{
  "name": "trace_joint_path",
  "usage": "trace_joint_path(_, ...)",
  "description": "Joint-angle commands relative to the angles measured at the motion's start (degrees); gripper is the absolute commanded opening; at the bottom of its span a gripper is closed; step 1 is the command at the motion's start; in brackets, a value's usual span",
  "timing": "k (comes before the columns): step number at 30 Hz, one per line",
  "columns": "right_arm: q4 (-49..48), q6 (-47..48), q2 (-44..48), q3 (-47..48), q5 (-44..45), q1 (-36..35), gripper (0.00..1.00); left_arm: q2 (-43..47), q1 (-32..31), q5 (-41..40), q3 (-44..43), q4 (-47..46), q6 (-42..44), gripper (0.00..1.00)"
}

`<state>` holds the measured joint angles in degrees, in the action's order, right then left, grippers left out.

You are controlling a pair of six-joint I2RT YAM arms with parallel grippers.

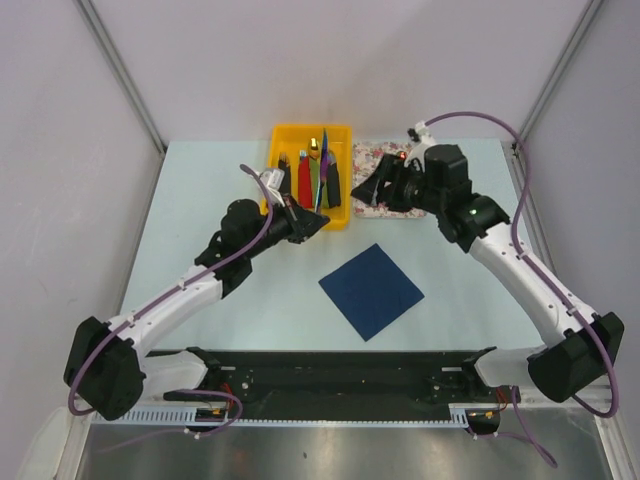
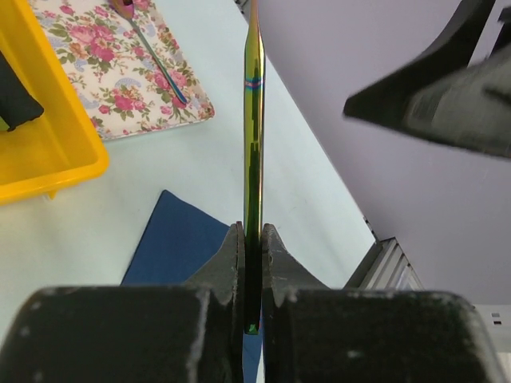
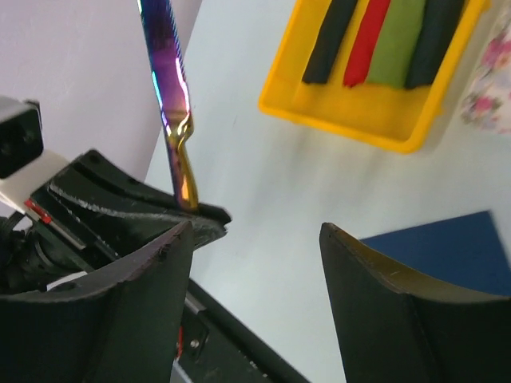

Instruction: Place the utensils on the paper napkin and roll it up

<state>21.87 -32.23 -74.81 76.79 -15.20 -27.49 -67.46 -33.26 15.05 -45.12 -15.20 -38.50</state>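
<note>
My left gripper (image 2: 253, 231) is shut on a slim iridescent utensil (image 2: 253, 120), a knife seen edge-on, which stands up out of the jaws beside the yellow tray (image 1: 312, 135). The right wrist view shows the same knife (image 3: 172, 96) rising from the left gripper. A second utensil, the spoon (image 2: 152, 48), lies on the floral mat (image 2: 104, 72). The navy paper napkin (image 1: 371, 290) lies flat mid-table with nothing on it. My right gripper (image 1: 372, 190) hovers over the floral mat's near edge, its jaws (image 3: 255, 231) open and holding nothing.
The yellow tray (image 3: 375, 120) at the back holds black, red and green rolled bundles (image 3: 391, 40). The floral mat (image 1: 385, 170) lies right of the tray. A black rail (image 1: 340, 375) runs along the near edge between the arm bases.
</note>
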Motion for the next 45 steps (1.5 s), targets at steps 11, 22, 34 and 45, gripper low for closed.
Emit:
trace_joint_path(11, -9.91, -8.11, -5.87, 0.63, 3.95, -6.44, 0.58, -4.43, -3.48, -4.85, -8.49, 3.34, 4.14, 0.00)
trace_joint_path(22, -12.55, -10.40, -10.18, 3.27, 3.34, -7.76, 0.49, -4.08, -3.83, -4.41, -7.35, 2.72, 4.40, 0.00)
trace_joint_path(34, -12.20, -11.19, -13.17, 5.03, 3.86, -8.29, 0.23, -2.41, -4.10, -5.20, -5.85, 2.90, 4.93, 0.00)
trace_joint_path(45, -9.48, -7.87, -10.45, 0.31, 7.54, -7.15, 0.00, -1.10, -3.49, -5.91, -5.59, 7.11, 6.68, 0.70)
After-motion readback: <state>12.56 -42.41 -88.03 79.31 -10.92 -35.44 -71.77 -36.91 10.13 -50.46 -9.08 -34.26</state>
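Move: The knife stands roughly upright in the left hand's shut fingers, gripped by the lower handle, its middle about 4 cm ahead of that hand and 5 cm above. From the open right hand the knife's middle is some 10 cm left, 3 cm ahead and 2 cm lower. The dark blue napkin's middle lies about 3 cm right of the right hand, 2 cm back and 30 cm below; the yellow tray's is roughly 28 cm ahead, 18 cm left and 30 cm below. The right hand swings about 8 cm left to the upright knife, sinking some 3.5 cm and easing a little forward, and shuts its fingers on the knife where handle meets blade, above the left fingers. The left hand, after shifting the knife about 2 cm to the right and 1 cm down to meet it, holds still with its grip shut until the right has pinched the knife, then opens around the handle's lower end and lets go. ##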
